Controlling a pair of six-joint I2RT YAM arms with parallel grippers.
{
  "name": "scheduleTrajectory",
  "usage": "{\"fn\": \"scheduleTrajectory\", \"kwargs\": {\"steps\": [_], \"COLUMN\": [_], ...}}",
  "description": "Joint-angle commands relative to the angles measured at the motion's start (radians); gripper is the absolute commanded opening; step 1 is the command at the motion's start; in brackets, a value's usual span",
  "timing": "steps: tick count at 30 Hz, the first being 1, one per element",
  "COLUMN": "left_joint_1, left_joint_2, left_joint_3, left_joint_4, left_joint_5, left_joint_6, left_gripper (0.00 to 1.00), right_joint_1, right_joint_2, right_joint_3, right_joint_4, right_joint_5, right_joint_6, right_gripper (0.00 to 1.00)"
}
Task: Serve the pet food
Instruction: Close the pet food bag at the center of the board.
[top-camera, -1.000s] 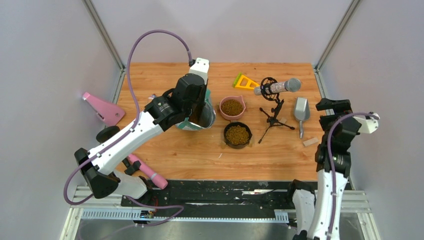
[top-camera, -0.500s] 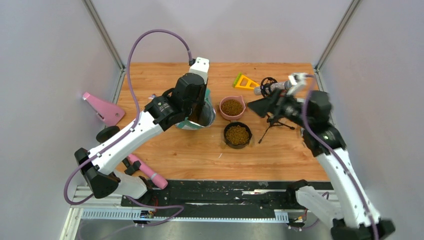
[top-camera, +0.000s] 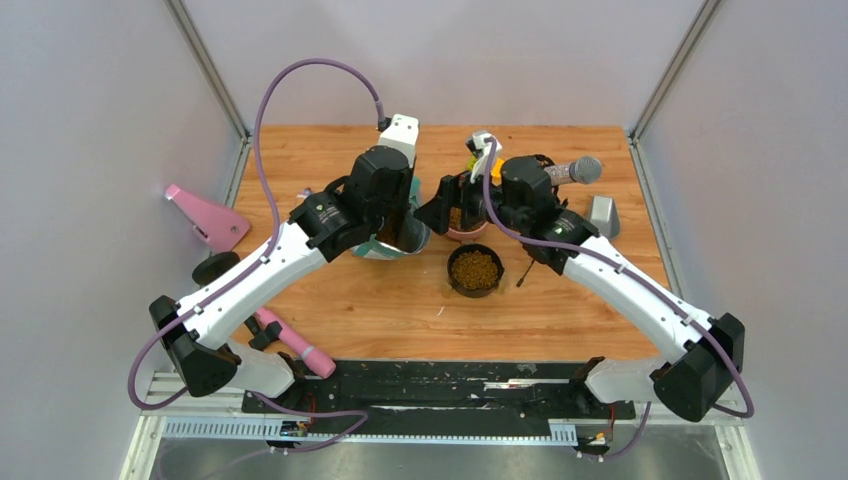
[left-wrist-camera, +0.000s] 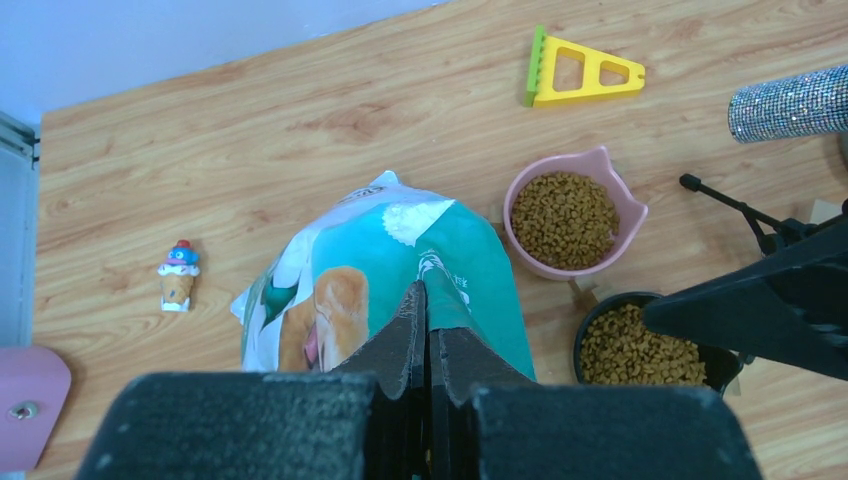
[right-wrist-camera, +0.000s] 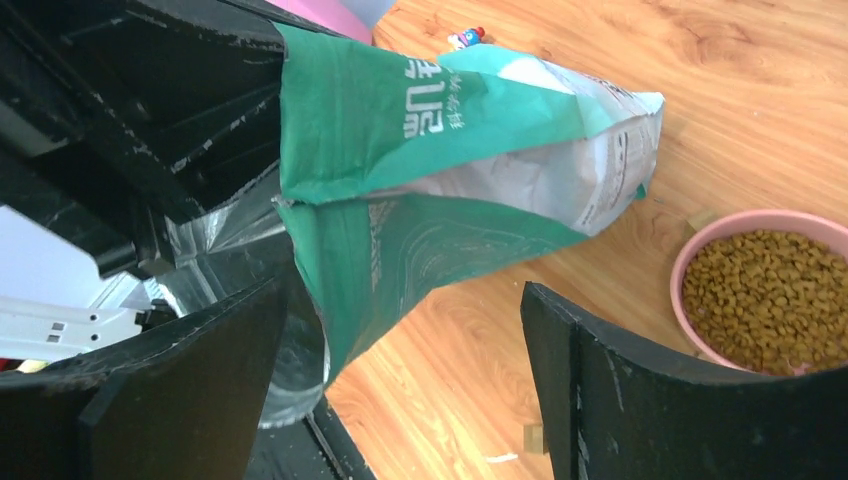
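Observation:
The pet food, brown kibble, fills a pink bowl (left-wrist-camera: 565, 208) and a black bowl (top-camera: 475, 269) near the table's middle. My left gripper (left-wrist-camera: 428, 300) is shut on the top fold of the teal-green and white bag (left-wrist-camera: 380, 280), holding it up just left of the bowls. My right gripper (right-wrist-camera: 405, 295) is open beside the bag's (right-wrist-camera: 430, 150) open mouth, its left finger close to the silver lining, with the pink bowl (right-wrist-camera: 765, 300) to its right. From above, the right gripper (top-camera: 440, 210) partly covers the pink bowl.
A grey scoop (top-camera: 602, 215) lies at the right. A glitter microphone (top-camera: 560, 173) on a black tripod stands to the right of the bowls, with a yellow triangle toy (left-wrist-camera: 585, 70) behind them. A small ice-cream toy (left-wrist-camera: 178, 275) and pink objects (top-camera: 205, 218) sit left.
My right arm has swung from the table's right edge across to the bag, over the pink bowl, with its jaws a little narrower. The left arm and bag have not moved.

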Motion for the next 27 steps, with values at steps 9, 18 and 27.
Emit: {"fn": "scheduleTrajectory", "kwargs": {"steps": [9, 18, 27], "left_joint_1": [0.006, 0.006, 0.006], "left_joint_2": [-0.032, -0.141, -0.182], "left_joint_3": [0.082, 0.021, -0.035], "left_joint_4": [0.1, -0.073, -0.153], "left_joint_5": [-0.033, -0.025, -0.067], "left_joint_6": [-0.028, -0.097, -0.125], "left_gripper": [0.0, 0.39, 0.56], "right_joint_1": [0.123, 0.146, 0.146], "right_joint_2": [0.124, 0.087, 0.058], "right_joint_3": [0.063, 0.06, 0.1], "right_joint_4": [0.15, 0.212, 0.213], "right_joint_5": [0.306, 0.458, 0.399], "right_joint_6": [0.011, 0.067, 0.053], "right_gripper": [0.42, 0.0, 0.0]}}
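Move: My left hand keeps its pinch on the top edge of the pet food bag. The loose end of that edge hangs between my open right fingers, about 4 cm left, 2 cm ahead and 3 cm below my right hand, and some 2 cm right, level fore and aft, and 6 cm below my left. From my right hand, the pink bowl sits roughly 6 cm ahead and 6 cm right, the black bowl 4 cm back and 8 cm right, both some 26 cm down. I slide my right hand left about 4 cm while sinking and easing forward, and shut its fingers on the bag's hanging edge; keeping that pinch, I edge forward and slightly back right, swinging some 10 degrees clockwise. Once it has hold, I open my left fingers about halfway, let go of the edge and draw that hand away left, back and up, about 7 cm in all. ##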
